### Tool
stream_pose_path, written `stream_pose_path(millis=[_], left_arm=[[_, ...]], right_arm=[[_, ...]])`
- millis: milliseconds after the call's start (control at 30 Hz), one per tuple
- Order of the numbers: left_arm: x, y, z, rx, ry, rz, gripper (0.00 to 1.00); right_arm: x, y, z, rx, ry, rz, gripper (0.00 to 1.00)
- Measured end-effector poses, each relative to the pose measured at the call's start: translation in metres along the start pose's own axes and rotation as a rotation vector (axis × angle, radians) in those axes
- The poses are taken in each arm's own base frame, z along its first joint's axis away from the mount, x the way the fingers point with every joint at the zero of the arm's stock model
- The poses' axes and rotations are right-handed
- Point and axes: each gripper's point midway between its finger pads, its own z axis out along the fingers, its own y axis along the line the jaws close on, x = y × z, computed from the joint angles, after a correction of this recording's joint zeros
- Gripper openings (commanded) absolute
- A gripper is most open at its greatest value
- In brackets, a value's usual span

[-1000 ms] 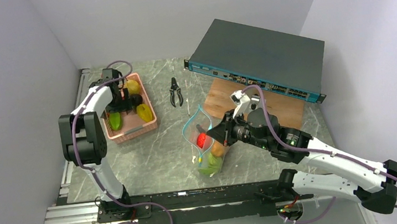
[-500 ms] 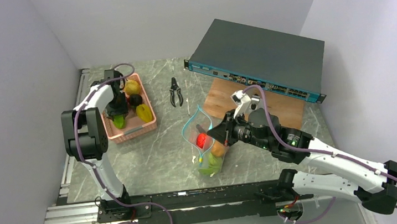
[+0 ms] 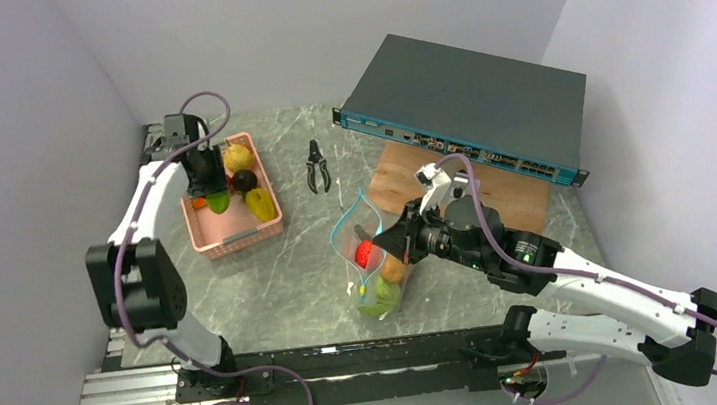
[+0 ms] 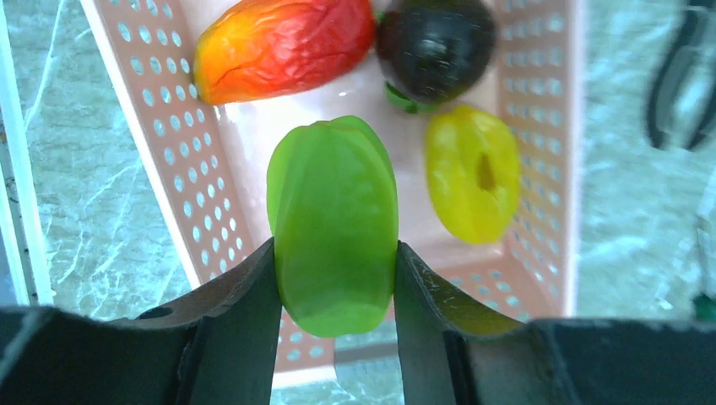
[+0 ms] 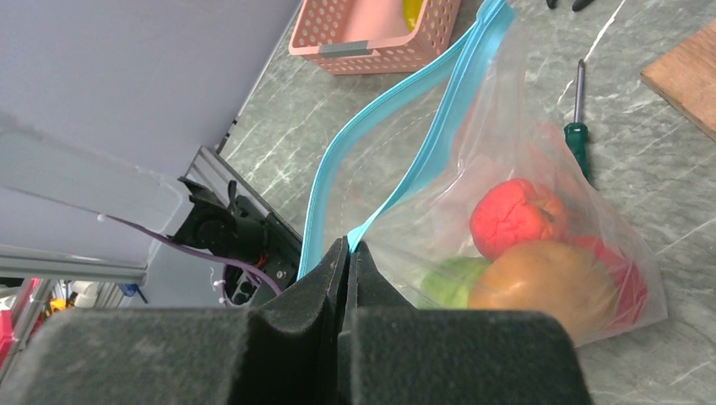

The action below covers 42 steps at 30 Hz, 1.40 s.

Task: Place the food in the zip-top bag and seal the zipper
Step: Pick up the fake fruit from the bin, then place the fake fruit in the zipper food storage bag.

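My left gripper [image 4: 335, 287] is shut on a glossy green fruit [image 4: 333, 224] and holds it above the pink basket [image 3: 235, 238]; it also shows in the top view [image 3: 217, 201]. In the basket lie a red-orange fruit [image 4: 283, 44], a dark fruit [image 4: 435, 42] and a yellow fruit [image 4: 473, 173]. My right gripper [image 5: 348, 250] is shut on the teal zipper strip [image 5: 422, 160] of the clear zip-top bag [image 3: 373, 261], which stands open. Inside it are a red fruit [image 5: 515, 215], an orange-brown fruit [image 5: 545, 291] and a green one [image 5: 447, 283].
Black pliers [image 3: 316, 165] lie behind the bag. A green-handled screwdriver [image 5: 577, 126] lies beside the bag. A wooden board [image 3: 504, 187] and a dark network switch [image 3: 470, 105] stand at the back right. Walls close in on the left and back.
My left gripper has closed on the green fruit in the basket and lifted it up and toward the back. The right arm and bag have not moved.
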Motion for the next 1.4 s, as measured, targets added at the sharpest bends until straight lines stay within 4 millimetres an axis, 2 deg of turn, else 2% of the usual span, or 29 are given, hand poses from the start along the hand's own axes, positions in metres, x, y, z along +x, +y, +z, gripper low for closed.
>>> stream_pose_path(millis=[100,200,367,467,567,733,867,933,1133,1267,1400], left_arm=[[-0.005,-0.012,-0.031,0.093,-0.090,-0.001,0.33],[-0.008,-0.034,-0.065,0.240,-0.200,0.024,0.37],[-0.001,-0.096,-0.128,0.548,-0.387,0.178,0.40],[0.011,-0.141,-0.171,0.790,-0.488,0.299,0.42],[0.031,-0.174,-0.212,1.001,-0.569,0.428,0.42],[0.068,-0.210,-0.256,1.234,-0.610,0.603,0.43],[0.095,-0.230,-0.275,1.359,-0.590,0.704,0.43],[0.108,-0.240,-0.276,1.391,-0.563,0.744,0.43],[0.139,-0.266,-0.256,1.404,-0.427,0.834,0.44],[0.151,-0.273,-0.247,1.373,-0.386,0.875,0.43],[0.155,-0.278,-0.242,1.334,-0.370,0.908,0.43]], right_arm=[[0.001,-0.001,0.001,0.003,0.003,-0.001,0.00],[0.001,-0.001,0.002,0.005,0.005,-0.001,0.00],[0.001,0.000,0.008,0.013,0.017,-0.011,0.00],[-0.001,0.001,0.009,0.013,0.017,-0.012,0.00],[0.000,0.001,0.009,0.014,0.018,-0.012,0.00],[-0.001,0.003,0.013,0.015,0.025,-0.015,0.00],[-0.002,0.004,0.012,0.012,0.023,-0.012,0.00],[-0.002,0.004,0.012,0.011,0.022,-0.011,0.00],[-0.004,0.005,0.006,0.000,0.008,-0.006,0.00],[-0.003,0.002,-0.003,-0.006,-0.016,0.010,0.00],[-0.009,0.002,-0.008,-0.004,-0.044,0.013,0.00]])
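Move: The bag's open mouth, where the green pepper in the left hand is bound, lies about 34 cm to that hand's right, 23 cm back and 9 cm higher. Near the start of the way, the yellow pepper sits some 10 cm right, 2 cm ahead and 9 cm below; the pliers lie 25 cm right, 11 cm ahead and 11 cm below. The mouth's middle is about 4 cm left, 1 cm ahead and 2 cm below the right hand. Still pinching the green pepper, the left hand lifts it from over the bin, swings right and back some 35 to 40 cm towards the bag mouth, rising nearly 20 cm and then sinking about 6 near the end. It turns clockwise about 80 degrees, until the steeply down-pointing fingers aim rightward and slightly down. The right fingers keep hold of the bag rim, barely shifting. ##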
